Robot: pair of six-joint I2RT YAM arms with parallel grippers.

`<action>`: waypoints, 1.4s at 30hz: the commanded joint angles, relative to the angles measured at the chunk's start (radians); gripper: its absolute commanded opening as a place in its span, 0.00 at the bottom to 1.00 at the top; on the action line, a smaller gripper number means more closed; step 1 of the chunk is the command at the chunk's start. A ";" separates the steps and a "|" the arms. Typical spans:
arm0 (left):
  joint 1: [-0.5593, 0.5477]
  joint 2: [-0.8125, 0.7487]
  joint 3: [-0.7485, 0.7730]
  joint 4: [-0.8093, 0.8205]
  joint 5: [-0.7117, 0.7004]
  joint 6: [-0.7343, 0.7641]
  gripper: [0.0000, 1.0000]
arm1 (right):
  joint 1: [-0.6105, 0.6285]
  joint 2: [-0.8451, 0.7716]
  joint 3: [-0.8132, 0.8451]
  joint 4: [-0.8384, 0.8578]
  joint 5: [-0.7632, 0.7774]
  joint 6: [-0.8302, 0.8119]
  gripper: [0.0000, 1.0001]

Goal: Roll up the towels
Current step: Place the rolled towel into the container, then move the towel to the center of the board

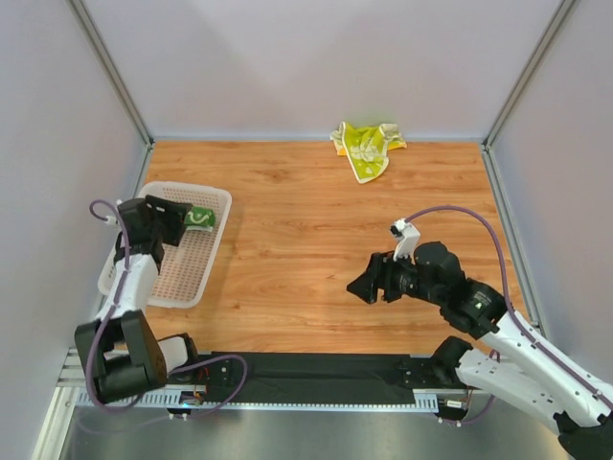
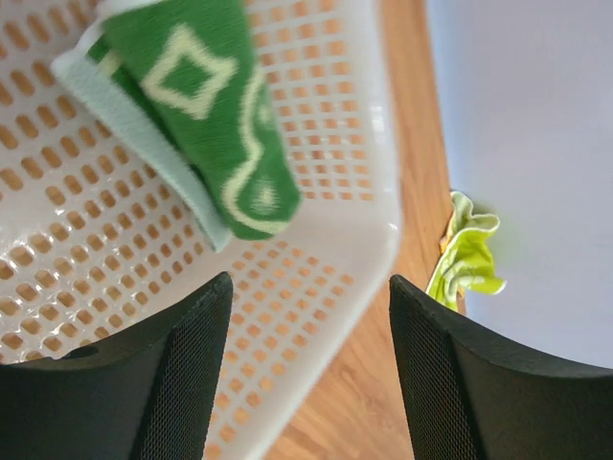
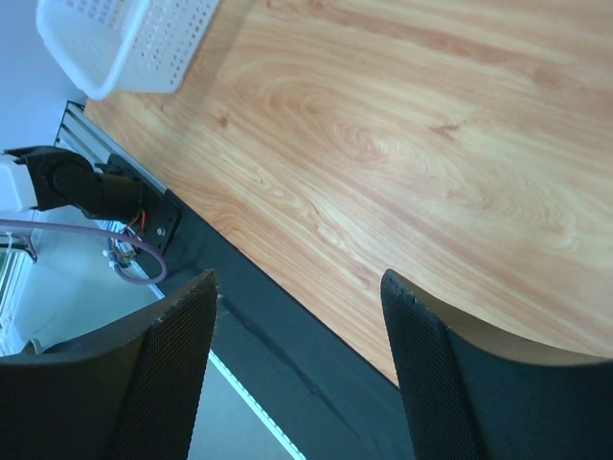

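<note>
A rolled dark green towel (image 1: 199, 218) (image 2: 211, 115) with a white pattern lies inside the white basket (image 1: 209, 251) (image 2: 354, 230), near its far right corner. My left gripper (image 1: 182, 222) (image 2: 310, 287) hangs open just above the basket, close to the roll, with nothing between its fingers. The yellow and lime-green towel (image 1: 364, 146) (image 2: 466, 254) lies crumpled at the table's far edge by the back wall. Over the table's middle right, my right gripper (image 1: 362, 286) (image 3: 299, 287) stands open and empty, far from both towels.
The white perforated basket sits at the left side of the wooden table (image 1: 316, 220). A black strip (image 1: 316, 369) (image 3: 287, 335) runs along the near edge between the arm bases. Grey walls close the table in on three sides.
</note>
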 commanded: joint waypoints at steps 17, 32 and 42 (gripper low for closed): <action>-0.256 -0.488 0.169 -0.518 0.082 0.626 0.71 | -0.471 0.714 0.586 0.032 0.002 -0.175 0.76; -0.689 -0.496 0.196 -0.763 -0.056 0.713 0.88 | -0.669 1.457 1.214 -0.027 0.039 -0.137 0.75; -0.691 -0.568 0.184 -0.717 -0.044 0.727 0.93 | -0.712 1.753 1.496 -0.012 -0.036 -0.077 0.73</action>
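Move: Far out on the table, the yellow-green towel lies about 51 cm ahead of the right hand, 3 cm to its right and 17 cm below. From the left hand it lies some 30 cm ahead, 57 cm to the right and 12 cm below. The rolled green towel is about 5 cm ahead of the left hand, 1 cm left and 9 cm down; the container's middle is 2 cm back, 6 cm left and 10 cm down. Reaching out fast, the right hand goes about 44 cm forward and 12 cm right, first rising slightly, then sinking beside the yellow-green towel's near right side, turning some 35 degrees clockwise, fingers still open. The empty left hand lifts clear of the container, then swings back and right and down past its right wall, turning clockwise and opening wider. ##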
